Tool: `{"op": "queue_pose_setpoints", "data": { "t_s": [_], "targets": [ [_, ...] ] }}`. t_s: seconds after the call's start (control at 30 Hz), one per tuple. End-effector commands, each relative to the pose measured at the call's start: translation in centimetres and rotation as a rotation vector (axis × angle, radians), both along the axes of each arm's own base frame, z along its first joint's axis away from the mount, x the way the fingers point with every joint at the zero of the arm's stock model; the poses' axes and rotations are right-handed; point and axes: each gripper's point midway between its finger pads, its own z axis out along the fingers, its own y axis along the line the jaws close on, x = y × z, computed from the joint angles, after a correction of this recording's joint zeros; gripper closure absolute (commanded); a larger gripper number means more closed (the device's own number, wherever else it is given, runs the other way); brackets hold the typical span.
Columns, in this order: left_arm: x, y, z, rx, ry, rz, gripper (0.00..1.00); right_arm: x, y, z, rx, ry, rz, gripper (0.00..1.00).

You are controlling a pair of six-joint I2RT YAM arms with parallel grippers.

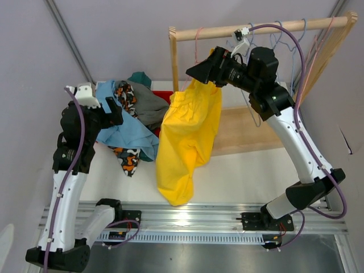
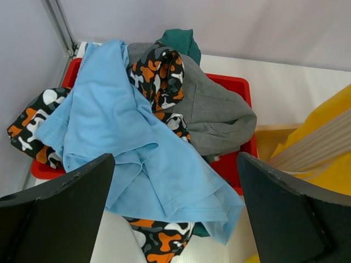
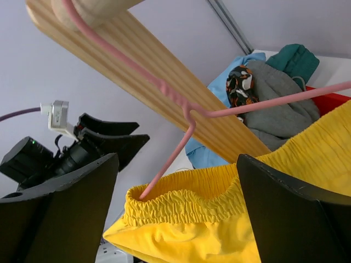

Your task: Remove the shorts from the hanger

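Observation:
Yellow shorts (image 1: 187, 142) hang by their elastic waistband (image 3: 208, 200) on a pink wire hanger (image 3: 174, 155) hooked over the wooden rail (image 1: 261, 28). My right gripper (image 1: 199, 71) is up at that waistband and stands open (image 3: 176, 164), its fingers on either side of the band and the hanger end without touching them. Light blue shorts (image 2: 126, 142) lie on top of a pile with camouflage (image 2: 159, 76), grey (image 2: 219, 115) and dark teal (image 2: 181, 41) pairs in a red bin (image 2: 233, 82). My left gripper (image 2: 175, 159) hovers open over the pile, holding nothing.
Several bare wire hangers (image 1: 296, 40) hang at the rail's right end. The rack has a wooden upright (image 1: 174, 62) and a wooden base board (image 1: 244, 131). A metal mounting rail (image 1: 187, 219) runs along the near edge.

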Motion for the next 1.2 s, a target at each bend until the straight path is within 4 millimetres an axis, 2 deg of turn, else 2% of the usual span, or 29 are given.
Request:
{"op": "queue_pose_setpoints", "data": {
  "t_s": [0.0, 0.13, 0.33, 0.47, 0.73, 0.77, 0.83, 0.9, 0.93, 0.97, 1.03, 1.07, 1.13, 1.17],
  "targets": [
    [-0.5, -1.3, 0.5, -0.044, -0.063, -0.062, 0.01, 0.3, -0.1, 2.6, 0.038, -0.088, -0.057, 0.03],
    [-1.0, -1.8, 0.1, -0.055, -0.077, -0.091, 0.01, 1.4, 1.5, 1.0, 0.043, -0.061, -0.064, 0.07],
    [-1.0, -2.2, -0.7, -0.063, -0.082, -0.107, 0.01, 1.4, 3.4, 0.6, 0.065, -0.062, -0.082, 0.23],
    [-1.3, -2.2, -1.0, -0.063, -0.088, -0.111, 0.01, 1.2, 4.3, 0.4, 0.068, -0.062, -0.085, 0.47],
    [-1.8, -2.4, -1.1, -0.038, -0.102, -0.115, 0.01, 0.6, 3.4, 0.4, 0.069, -0.061, -0.108, 0.77],
    [-1.9, -2.7, -0.9, -0.032, -0.107, -0.127, 0.01, 0.5, 3.3, 0.3, 0.064, -0.057, -0.111, 0.84],
    [-2.3, -4.0, 0.5, -0.036, -0.129, -0.193, 0.01, 0.0, 2.6, 1.0, 0.073, -0.068, -0.122, 0.95],
    [-3.2, -6.0, 2.0, -0.044, -0.159, -0.31, 0.01, -0.3, 2.1, 1.4, 0.079, -0.072, -0.137, 1.0],
    [-3.6, -6.8, 2.7, -0.05, -0.178, -0.352, 0.01, -0.8, 1.6, 2.2, 0.094, -0.086, -0.143, 1.0],
    [-4.4, -8.1, 4.4, -0.064, -0.213, -0.414, 0.01, -1.0, 1.3, 2.9, 0.108, -0.097, -0.15, 1.0],
    [-5.8, -10.4, 5.8, -0.08, -0.253, -0.527, 0.01, -1.4, 0.6, 4.2, 0.137, -0.119, -0.167, 1.0],
    [-7.0, -12.2, 6.7, -0.095, -0.276, -0.613, 0.01, -2.1, 0.1, 5.3, 0.163, -0.132, -0.172, 1.0],
    [-8.9, -14.8, 8.1, -0.117, -0.332, -0.768, 0.01, -2.7, -0.6, 7.0, 0.199, -0.151, -0.185, 1.0],
    [-10.0, -16.5, 8.0, -0.14, -0.332, -0.847, 0.01, -3.0, -0.9, 7.7, 0.215, -0.156, -0.184, 1.0]
  ]
}}
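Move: The pink hanger's arm, just under its neck, is the right hand's aim: about 4 cm left, 2 cm ahead and 2 cm below. The yellow shorts' middle hangs some 20 cm below that hand, 2 cm ahead and 2 cm left; the rack's left post stands 7 cm left, 8 cm ahead. For the empty left hand, those shorts are about 27 cm right, 5 cm ahead and 8 cm lower. The pink hanger's arm, just below the twisted neck, is pinched as the right hand eases left about 4.5 cm, sinks some 3 cm and shuts its wide-open fingers, then draws back right and slightly up, grip kept. The open left hand dips a little, then sweeps right towards the yellow shorts, about 12 cm in all, also backing and rising, turning some 30 degrees clockwise. ##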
